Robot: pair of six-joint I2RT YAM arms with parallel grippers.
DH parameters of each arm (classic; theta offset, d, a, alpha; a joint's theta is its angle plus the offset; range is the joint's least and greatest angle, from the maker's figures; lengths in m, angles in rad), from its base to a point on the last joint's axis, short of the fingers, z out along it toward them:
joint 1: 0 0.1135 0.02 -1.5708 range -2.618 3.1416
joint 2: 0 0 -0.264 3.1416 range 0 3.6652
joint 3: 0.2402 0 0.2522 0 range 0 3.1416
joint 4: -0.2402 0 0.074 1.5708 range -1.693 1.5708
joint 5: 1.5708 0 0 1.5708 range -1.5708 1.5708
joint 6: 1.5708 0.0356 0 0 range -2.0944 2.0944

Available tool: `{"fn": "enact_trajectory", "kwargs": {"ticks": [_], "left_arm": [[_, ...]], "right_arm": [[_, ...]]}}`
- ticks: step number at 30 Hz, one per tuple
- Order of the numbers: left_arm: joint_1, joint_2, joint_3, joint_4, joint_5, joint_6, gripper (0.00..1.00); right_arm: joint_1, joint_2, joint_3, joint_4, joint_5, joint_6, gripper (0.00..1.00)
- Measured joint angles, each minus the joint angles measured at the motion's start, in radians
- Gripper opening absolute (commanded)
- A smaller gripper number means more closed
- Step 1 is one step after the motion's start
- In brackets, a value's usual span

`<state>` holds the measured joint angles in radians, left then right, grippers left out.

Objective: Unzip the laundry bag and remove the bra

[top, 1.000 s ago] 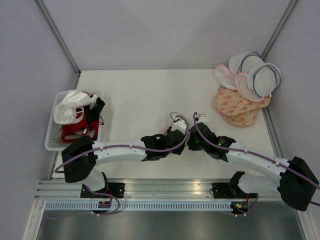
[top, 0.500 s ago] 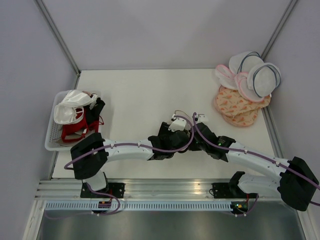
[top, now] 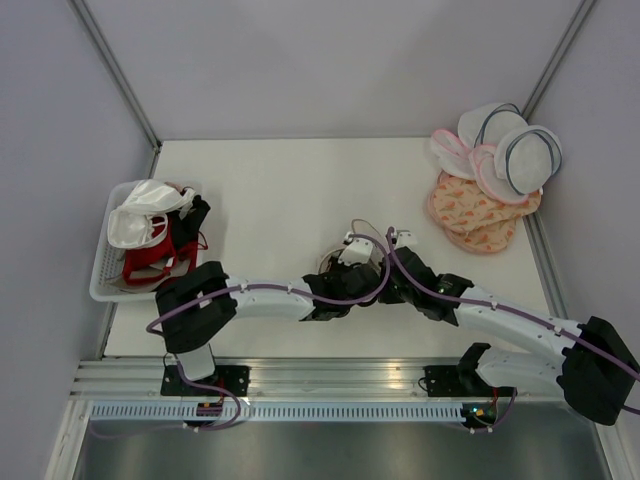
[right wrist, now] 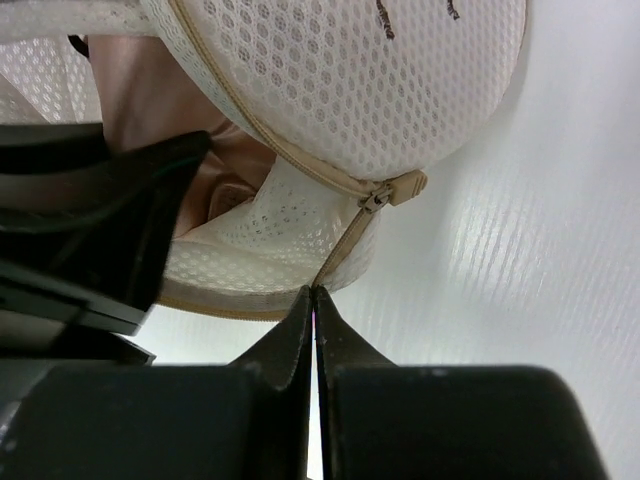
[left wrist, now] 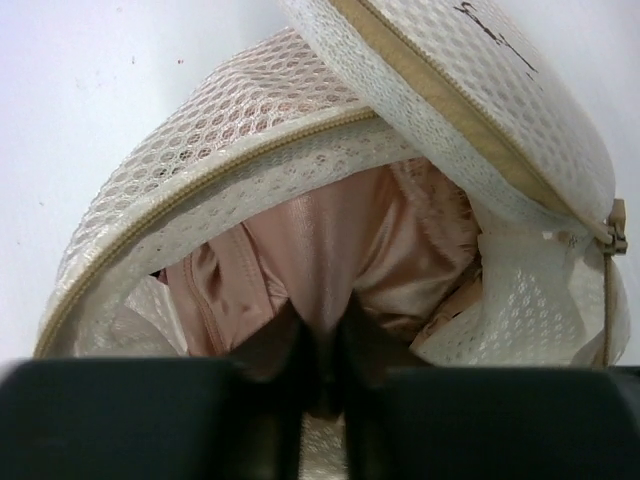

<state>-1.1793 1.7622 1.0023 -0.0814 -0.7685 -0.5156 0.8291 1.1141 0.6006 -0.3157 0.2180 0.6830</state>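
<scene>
The laundry bag [left wrist: 250,130] lies unzipped, its cream mesh lid [right wrist: 350,90] with the dark drawing lifted back. Inside shows the dusty pink bra [left wrist: 340,240]. My left gripper [left wrist: 322,320] reaches into the opening, and its dark fingers are pinched on a fold of the pink fabric. My right gripper [right wrist: 314,292] is shut on the bag's lower rim, just below the zip pull [right wrist: 395,190]. In the top view both grippers meet at mid-table: the left gripper [top: 348,272] and the right gripper [top: 388,275] hide nearly all of the bag.
A white basket [top: 103,278] at the left edge holds a white bra [top: 140,215] and a red bra [top: 150,262]. A pile of white domed and pink patterned bags [top: 490,180] sits at the back right corner. Walls close in the table's sides.
My left arm has moved down, into the bag's opening. Its jaws closed on the pink fabric. The right arm has stayed put.
</scene>
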Motion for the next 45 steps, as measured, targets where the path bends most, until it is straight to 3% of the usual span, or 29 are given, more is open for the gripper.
{"fn": "enact_trajectory", "kwargs": {"ticks": [2, 10, 22, 27, 31, 39, 45], "left_arm": [[0.000, -0.021, -0.019, 0.006, 0.014, 0.002, 0.02], [0.001, -0.212, -0.034, -0.054, 0.133, -0.002, 0.02], [0.053, -0.571, -0.096, -0.124, 0.486, -0.122, 0.02], [0.148, -0.927, -0.340, -0.008, 0.440, -0.218, 0.02], [0.208, -1.102, -0.463, 0.108, 0.318, -0.266, 0.02], [0.295, -1.141, -0.544, 0.303, 0.259, -0.306, 0.02], [0.406, -1.114, -0.409, 0.319, 0.267, -0.248, 0.02]], "right_arm": [[0.000, -0.012, -0.003, -0.002, 0.000, 0.000, 0.00], [0.000, -0.032, -0.003, -0.018, 0.018, -0.004, 0.00], [0.005, -0.033, 0.010, -0.037, 0.053, -0.003, 0.00], [0.005, -0.033, 0.011, -0.037, 0.054, -0.003, 0.00], [0.005, -0.032, 0.011, -0.048, 0.070, -0.003, 0.00], [0.005, -0.024, 0.011, -0.054, 0.079, -0.003, 0.00], [0.005, -0.013, 0.011, -0.058, 0.100, -0.003, 0.01]]}}
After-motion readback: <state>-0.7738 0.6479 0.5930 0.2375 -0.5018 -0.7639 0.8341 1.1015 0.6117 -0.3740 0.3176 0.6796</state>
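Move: The left hand is already down in the open laundry bag, fingers partly shut around a fold of the bra, whose middle lies about 3 cm ahead and 1 cm lower. The bag's lid is folded back some 6 cm ahead and 4 cm to its right; the zip slider sits roughly 4 cm ahead and 7 cm right. From the right hand, which holds the bag's zip edge, the bra is about 3 cm ahead, 7 cm left and 2 cm lower. Up and slightly back out of the bag goes the left hand, once its fingers have finished closing on the bra; then it swings left and forward again while still climbing, about 27 cm up and 17 cm left overall. It rolls some 60 degrees, left side dropping, until the fingers point nearly level, forward and right. The right hand keeps the zip edge pinched, easing slightly right against the pull. ##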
